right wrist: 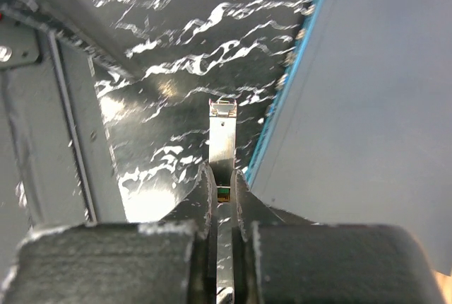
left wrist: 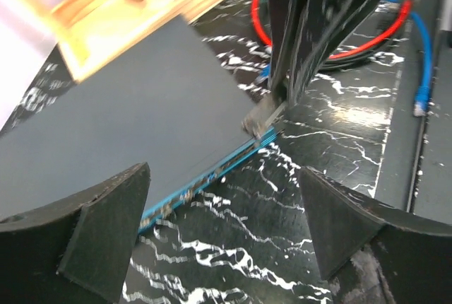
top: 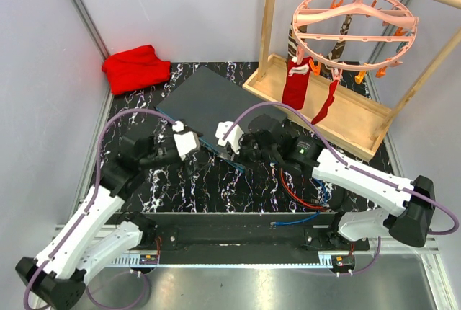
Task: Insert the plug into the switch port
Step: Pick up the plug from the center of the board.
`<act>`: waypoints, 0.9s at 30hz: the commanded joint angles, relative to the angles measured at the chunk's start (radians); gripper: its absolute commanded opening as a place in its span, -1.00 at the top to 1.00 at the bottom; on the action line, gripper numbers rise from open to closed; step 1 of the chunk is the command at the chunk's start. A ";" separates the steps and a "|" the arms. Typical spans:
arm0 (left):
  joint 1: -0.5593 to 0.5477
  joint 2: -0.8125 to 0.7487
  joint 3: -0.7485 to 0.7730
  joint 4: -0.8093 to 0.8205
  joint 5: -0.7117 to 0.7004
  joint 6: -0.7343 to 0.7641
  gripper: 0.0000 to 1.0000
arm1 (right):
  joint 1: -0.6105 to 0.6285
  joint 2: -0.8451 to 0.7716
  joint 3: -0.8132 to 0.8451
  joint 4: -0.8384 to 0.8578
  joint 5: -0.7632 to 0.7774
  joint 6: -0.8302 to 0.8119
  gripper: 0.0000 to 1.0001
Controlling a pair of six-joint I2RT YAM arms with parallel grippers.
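Note:
The switch (top: 205, 97) is a flat dark grey box lying on the black marbled table, its teal front edge (left wrist: 201, 180) lined with small sockets. My right gripper (right wrist: 222, 177) is shut on the plug (right wrist: 222, 134), a slim silver metal module that sticks out past the fingertips. The plug (left wrist: 263, 115) hangs just beside the right end of the teal edge (right wrist: 296, 85), apart from it. My left gripper (left wrist: 226, 230) stands open over bare table just in front of the switch's front edge, with nothing between its fingers (left wrist: 106, 233). Seen from above, both grippers (top: 198, 153) (top: 241, 153) meet at the switch's near edge.
A wooden rack base (top: 324, 104) lies just right of the switch, with red cloths and a pink peg hanger (top: 353, 18) above it. A red cloth (top: 135, 67) is bunched at the back left. Red (left wrist: 367, 42) and blue (left wrist: 421, 56) cables lie near the right arm.

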 commanded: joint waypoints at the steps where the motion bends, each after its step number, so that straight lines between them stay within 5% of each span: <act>1: 0.002 0.080 0.096 0.044 0.186 0.084 -0.76 | -0.002 -0.023 0.038 -0.054 -0.067 -0.052 1.00; 11: -0.012 0.223 0.164 0.016 0.290 0.084 -0.35 | 0.000 -0.020 0.067 -0.067 -0.047 -0.098 1.00; 27: -0.070 0.316 0.208 -0.079 0.240 0.166 0.19 | -0.006 -0.018 0.095 -0.065 -0.068 -0.104 1.00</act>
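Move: The silver plug is held in the right hand's fingertips, its middle about 2 cm left of that hand, 1 cm forward and 1 cm below. From the left hand the plug lies some 8 cm to the right, about level in depth and height. The dark switch's middle is roughly 18 cm ahead of the left hand, 5 cm right and 20 cm down; the coiled cables are some 33 cm right, level in depth, 20 cm down. Left hand goes right about 5 cm, fingers half closing around the tip of the plug the right hand holds. ##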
